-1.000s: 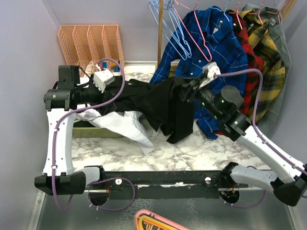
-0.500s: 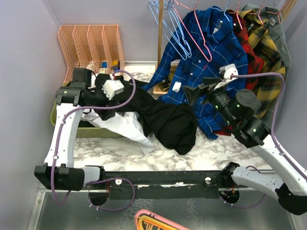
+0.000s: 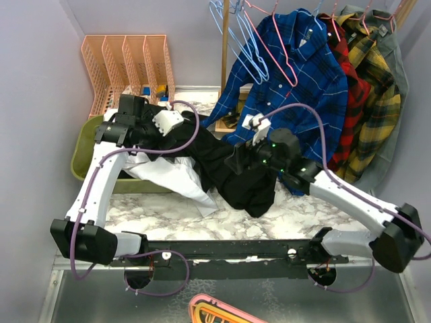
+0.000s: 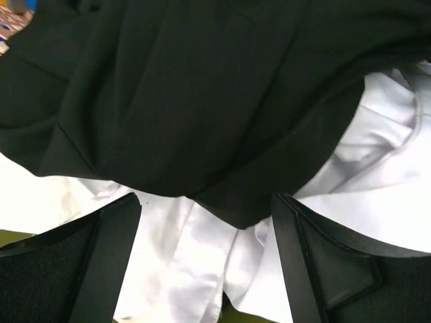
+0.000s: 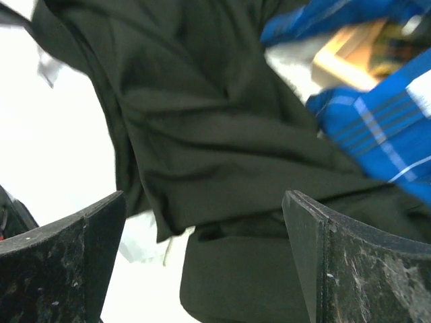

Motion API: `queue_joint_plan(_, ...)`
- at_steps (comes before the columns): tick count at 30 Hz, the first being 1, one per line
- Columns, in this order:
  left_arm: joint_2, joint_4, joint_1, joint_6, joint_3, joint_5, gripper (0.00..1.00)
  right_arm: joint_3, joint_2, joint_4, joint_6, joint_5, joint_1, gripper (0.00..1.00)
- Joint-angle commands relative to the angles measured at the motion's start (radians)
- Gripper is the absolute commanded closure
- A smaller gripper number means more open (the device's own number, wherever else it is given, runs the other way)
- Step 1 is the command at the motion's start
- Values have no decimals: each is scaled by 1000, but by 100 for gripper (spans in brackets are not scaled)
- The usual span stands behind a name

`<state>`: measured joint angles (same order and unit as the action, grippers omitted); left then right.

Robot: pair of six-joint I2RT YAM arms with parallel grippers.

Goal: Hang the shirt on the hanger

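The black shirt (image 3: 229, 168) lies crumpled across the middle of the table, partly over a white garment. It fills the left wrist view (image 4: 202, 101) and the right wrist view (image 5: 222, 134). The pink hanger (image 3: 269, 50) hangs on the back rail in front of the blue plaid shirt. My left gripper (image 3: 182, 138) (image 4: 205, 202) is open just above the black shirt's edge and holds nothing. My right gripper (image 3: 236, 161) (image 5: 204, 198) is open above the shirt's right part and holds nothing.
The white garment (image 3: 172, 175) (image 4: 202, 269) spills out of a green bin (image 3: 81, 151) at the left. An orange wire rack (image 3: 128, 64) stands at the back left. Light blue hangers (image 3: 236, 40), a wooden post (image 3: 224, 47) and plaid shirts (image 3: 303, 74) fill the back right.
A second ago the shirt hung stretched between both grippers. It has dropped onto the table. My right gripper swung away right, then came back left and down over it. My left gripper moved down.
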<state>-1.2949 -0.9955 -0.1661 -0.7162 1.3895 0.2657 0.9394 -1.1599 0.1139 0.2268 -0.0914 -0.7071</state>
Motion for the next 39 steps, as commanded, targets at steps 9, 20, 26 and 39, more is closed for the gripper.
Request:
queue_joint_plan(9,-60,49,-40,-5,-19,2,31,-3,-261,-237,103,-287,-10,0)
queue_joint_plan(20,-79,52,-78,9,-9,1,66,-7,-382,-283,106,-270,-133,0)
queue_joint_plan(26,-75,59,-97,15,-12,-20,84,19,-429,-286,123,-183,-137,0)
queue_joint_plan(39,-69,51,-114,17,-22,-12,100,153,-542,-202,128,-1,-137,40)
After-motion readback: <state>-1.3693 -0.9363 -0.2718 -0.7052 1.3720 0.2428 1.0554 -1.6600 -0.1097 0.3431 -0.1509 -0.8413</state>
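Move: The fold of the black shirt that the right hand wants lies about 11 cm to its left, 1 cm ahead and 12 cm below; the wooden tray stands some 11 cm ahead and 2 cm left, 20 cm down, and the white cloth about 6 cm back and 20 cm left, 18 cm down. For the left hand, the black shirt's edge is 1 cm ahead, 3 cm right and 3 cm below; the green bin's middle is 4 cm back, 13 cm left, well below. Left fingers shut on the edge of the black shirt, the hand easing some 3 cm right and 2 cm down. The wide-open right hand drops fast, then sweeps about 11 cm left, still sinking and swinging back a little, and finally pushes forward about 5 cm with its fingers straddling a bunched fold of the shirt and starting to close, tipped somewhat further down. ##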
